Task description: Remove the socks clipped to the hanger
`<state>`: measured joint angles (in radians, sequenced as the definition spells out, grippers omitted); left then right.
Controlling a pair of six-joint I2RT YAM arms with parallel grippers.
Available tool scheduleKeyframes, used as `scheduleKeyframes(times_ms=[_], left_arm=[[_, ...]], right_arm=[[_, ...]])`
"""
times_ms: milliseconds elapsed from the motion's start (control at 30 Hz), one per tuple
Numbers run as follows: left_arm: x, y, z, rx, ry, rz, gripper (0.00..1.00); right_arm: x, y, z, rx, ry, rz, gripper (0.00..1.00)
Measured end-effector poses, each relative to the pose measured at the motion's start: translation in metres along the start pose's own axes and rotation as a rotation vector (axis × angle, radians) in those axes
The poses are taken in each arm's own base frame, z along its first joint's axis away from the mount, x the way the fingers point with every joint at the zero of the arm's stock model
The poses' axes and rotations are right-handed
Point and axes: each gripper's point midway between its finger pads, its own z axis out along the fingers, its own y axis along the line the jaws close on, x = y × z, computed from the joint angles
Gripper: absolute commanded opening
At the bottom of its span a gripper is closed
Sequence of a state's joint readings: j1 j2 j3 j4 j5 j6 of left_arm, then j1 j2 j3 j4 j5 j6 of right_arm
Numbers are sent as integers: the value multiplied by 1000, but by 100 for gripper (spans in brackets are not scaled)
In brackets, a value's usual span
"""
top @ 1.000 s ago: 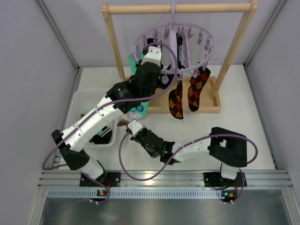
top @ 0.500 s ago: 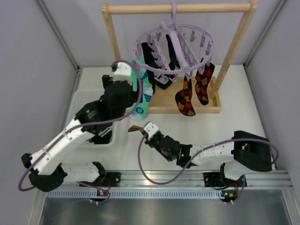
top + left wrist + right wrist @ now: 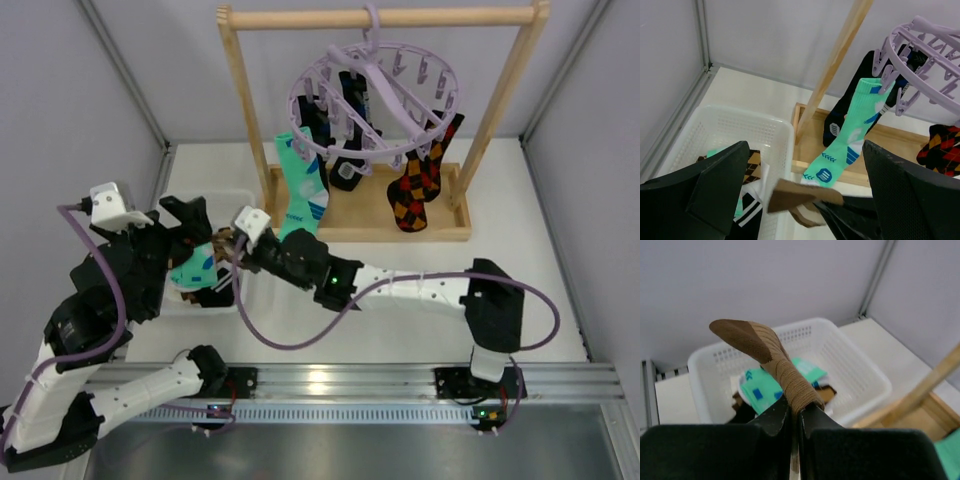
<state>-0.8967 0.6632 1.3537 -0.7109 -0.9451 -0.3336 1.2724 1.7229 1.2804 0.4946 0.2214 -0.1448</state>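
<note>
The lavender hanger [image 3: 375, 95] hangs tilted from the wooden rack. A teal-and-white sock [image 3: 300, 185], black socks [image 3: 345, 150] and argyle socks [image 3: 420, 185] are clipped to it. My right gripper [image 3: 238, 240] is shut on a brown sock [image 3: 770, 355] and holds it above the near rim of the white basket [image 3: 232, 200]. My left gripper [image 3: 200, 255] is open and empty over the basket. In the left wrist view its fingers [image 3: 715, 195] flank the brown sock [image 3: 800, 197], with the teal sock [image 3: 850, 140] and the hanger [image 3: 925, 55] beyond.
The basket [image 3: 860, 375] holds teal [image 3: 760, 387], argyle and black-and-white socks. The wooden rack [image 3: 240, 90] with its base [image 3: 455, 230] stands at the back. Grey walls close in on both sides.
My left arm has pulled back from the teal sock to the left, over the basket. My right arm has carried the brown sock left to the basket. The hanger has swung and tilted.
</note>
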Motion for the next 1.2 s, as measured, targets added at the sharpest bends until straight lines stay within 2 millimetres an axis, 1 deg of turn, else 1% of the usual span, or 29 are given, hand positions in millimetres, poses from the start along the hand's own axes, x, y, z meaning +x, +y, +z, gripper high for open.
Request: scheduleKeyframes(times_ms=[33,67,100,133,167,200,233,267,300,367,467,567,667,700,767,833,867,933,967,1100,1133,1200], left_arm=[[1,1,1,-9,0,5,98],[2,2,1,-19,0,10,98],[4,4,2,-29,0,16,98],[4,7,2,-43,-2,21,98],[1,14,2,-81,-16,25,98],[0,17,1,-90,-23,21,98],[-1,19,0,-90,-25,22,99],[-2,20,-1,-92,-27,23,98],[-1,22,-1,-99,-29,25,99],[1,26,-2,-105,-28,32,98],[2,29,-4,-105,-29,31,98],[1,29,-6,-96,-31,23,98],[7,24,-5,-68,-16,31,98],[11,20,-4,-52,-5,39,98],[20,13,-2,-17,20,56,99],[32,4,0,28,52,79,98],[39,0,0,47,68,92,98],[54,-6,2,78,102,121,98],[62,-7,3,86,118,134,99],[95,-8,7,92,178,189,98],[104,-8,8,92,193,200,98],[116,-8,9,98,220,223,98]], right_arm=[[-7,1,12,-9,-12,1,0],[-12,1,28,-17,-17,-1,0],[-17,1,45,-21,-29,-2,5],[-18,1,61,-25,-31,-2,15],[-15,0,76,-22,-28,2,49],[-8,-1,88,-18,-11,0,57],[0,-3,96,-16,7,-14,60],[11,-3,102,-17,33,-17,66],[23,-4,104,-17,60,-16,71],[41,-4,102,-22,107,-12,74],[54,-7,95,-27,137,4,75],[64,-14,78,-26,175,18,77],[70,-30,43,-16,213,50,80],[72,-38,27,-7,229,68,80],[67,-59,-4,24,238,99,82],[58,-82,-36,65,234,127,84],[55,-89,-49,78,231,135,84],[48,-105,-84,112,227,151,85],[47,-108,-102,121,228,157,86],[52,-120,-175,170,241,183,87],[53,-129,-191,202,239,193,88],[57,-153,-219,290,237,215,88]])
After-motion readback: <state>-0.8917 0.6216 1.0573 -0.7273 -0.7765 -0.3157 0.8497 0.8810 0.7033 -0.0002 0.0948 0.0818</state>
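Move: Ahead and to the left of the right hand, which still grips the brown striped sock, the white basket's middle lies about 11 cm forward, 15 cm left and 24 cm lower. The hanging green sock is roughly 16 cm ahead and 9 cm right of that hand, its middle slightly lower; the checkered socks hang about 16 cm ahead and 33 cm right. From the left hand, the basket's middle is some 12 cm ahead, 6 cm left and 38 cm below. Swinging on left and forward about 10 cm over the basket, the right hand opens and lets go of the brown striped sock, dips a few centimetres, then sweeps some 35 cm right, away from the basket towards the checkered socks, fingers open and tipping down. The left hand, empty and open, drifts slightly left, then sinks about 11 cm while easing right and tipping down. ##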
